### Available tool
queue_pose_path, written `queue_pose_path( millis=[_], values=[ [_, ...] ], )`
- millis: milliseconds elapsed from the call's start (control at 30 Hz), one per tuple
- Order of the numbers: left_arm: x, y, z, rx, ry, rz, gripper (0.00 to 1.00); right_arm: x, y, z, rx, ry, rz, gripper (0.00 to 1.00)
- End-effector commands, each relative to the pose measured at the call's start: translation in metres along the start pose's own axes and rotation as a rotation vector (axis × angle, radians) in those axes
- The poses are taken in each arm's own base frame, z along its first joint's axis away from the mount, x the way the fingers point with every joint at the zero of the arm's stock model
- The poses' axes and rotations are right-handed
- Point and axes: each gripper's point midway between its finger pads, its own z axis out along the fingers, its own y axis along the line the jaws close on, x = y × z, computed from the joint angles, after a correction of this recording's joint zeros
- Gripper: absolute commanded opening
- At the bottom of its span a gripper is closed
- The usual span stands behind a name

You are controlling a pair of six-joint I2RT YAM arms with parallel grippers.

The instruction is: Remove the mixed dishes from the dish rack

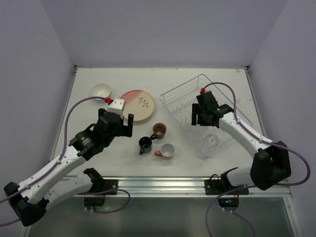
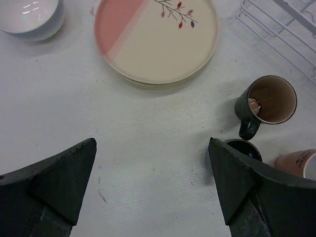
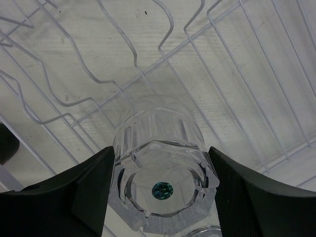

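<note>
My right gripper [image 3: 160,185] is down inside the dish rack [image 3: 237,74], shut on an upturned clear glass [image 3: 163,163], with a pad against each side. In the top view it [image 1: 202,117] covers that glass, and a second clear glass [image 1: 211,141] lies nearer in the dish rack [image 1: 182,91]. My left gripper [image 2: 153,173] hangs open over bare table with nothing between its fingers. On the table stand the stacked plates [image 1: 138,105], a white bowl [image 1: 101,90], a brown cup [image 1: 159,130], a dark blue cup [image 1: 145,144] and a salmon cup [image 1: 167,151].
In the left wrist view the plates [image 2: 158,39] lie ahead, the bowl [image 2: 29,17] at the far left, and the brown cup [image 2: 269,101] to the right. The dark blue cup [image 2: 244,148] sits just beside the right finger. White walls enclose the table.
</note>
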Motion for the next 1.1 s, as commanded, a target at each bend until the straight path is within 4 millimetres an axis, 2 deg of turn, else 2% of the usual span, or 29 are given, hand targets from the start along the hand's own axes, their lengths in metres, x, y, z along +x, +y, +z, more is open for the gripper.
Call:
queue_pose_path(
  millis=[0,333,467,567,600,667,700,733,767,800,833,867,900,933,1000,1033,1067],
  values=[
    [-0.013,0.004,-0.002,-0.015,-0.054,-0.011,1.0,-0.028,0.006,-0.02,-0.043,-0.095,-0.005,0.0],
    [-0.021,0.011,-0.009,-0.045,-0.089,-0.05,1.0,-0.041,0.004,-0.051,-0.098,-0.207,0.034,0.0],
    [-0.031,0.01,-0.016,-0.03,-0.118,-0.093,1.0,-0.052,0.001,-0.078,-0.133,-0.293,0.07,0.0],
    [-0.04,-0.001,-0.023,0.033,-0.138,-0.177,1.0,-0.058,-0.002,-0.098,-0.162,-0.353,0.102,0.0],
    [-0.04,-0.013,-0.026,0.101,-0.137,-0.216,1.0,-0.062,-0.004,-0.113,-0.19,-0.401,0.118,0.0],
    [-0.052,-0.032,-0.031,0.208,-0.169,-0.268,1.0,-0.067,0.0,-0.129,-0.247,-0.454,0.128,0.0],
    [-0.052,-0.05,-0.036,0.315,-0.164,-0.297,1.0,-0.069,-0.001,-0.146,-0.288,-0.504,0.138,0.0],
    [-0.068,-0.064,-0.043,0.402,-0.22,-0.33,1.0,-0.071,0.005,-0.156,-0.341,-0.529,0.132,0.0],
    [-0.074,-0.076,-0.048,0.474,-0.241,-0.344,1.0,-0.072,0.008,-0.165,-0.377,-0.554,0.127,0.0],
    [-0.078,-0.095,-0.06,0.603,-0.245,-0.368,1.0,-0.072,0.01,-0.174,-0.411,-0.577,0.124,0.0],
    [-0.089,-0.109,-0.067,0.702,-0.304,-0.387,1.0,-0.075,0.011,-0.191,-0.463,-0.638,0.126,0.0],
    [-0.101,-0.128,-0.082,0.848,-0.352,-0.402,1.0,-0.074,0.017,-0.208,-0.539,-0.688,0.118,0.0],
    [-0.101,-0.129,-0.083,0.853,-0.344,-0.42,1.0,-0.072,0.021,-0.21,-0.563,-0.68,0.107,0.0],
    [-0.109,-0.145,-0.096,0.978,-0.375,-0.408,1.0,-0.073,0.026,-0.228,-0.636,-0.739,0.092,0.0],
    [-0.108,-0.167,-0.107,1.116,-0.343,-0.421,1.0,-0.065,0.043,-0.251,-0.783,-0.762,0.038,0.0],
    [-0.118,-0.176,-0.124,1.204,-0.398,-0.419,1.0,-0.064,0.046,-0.266,-0.846,-0.814,0.023,0.0],
    [-0.12,-0.183,-0.131,1.249,-0.403,-0.421,1.0,-0.061,0.051,-0.275,-0.895,-0.824,0.017,0.0]
  ],
)
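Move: The glass already pinched in my right hand is to go to my open left hand, roughly 43 cm to its left, 7 cm back and 9 cm higher. The second glass stands some 10 cm back and 6 cm right of my right hand, 6 cm lower. From my left hand, the held glass is about 43 cm right, 8 ahead, 12 below; the brown mug is 22 right, 3 ahead, and the black mug 15 right, 6 back, both some 16 below. I keep the glass pinched near its base and lift it up out of the rack with my right hand, about 22 cm, drawing back towards the end while the wrist tips the fingers up and its left side rises. My left hand creeps up at first, then swings right some 14 cm and up over the mugs to meet it, rolling left side down and turning clockwise, fingers staying wide open. ##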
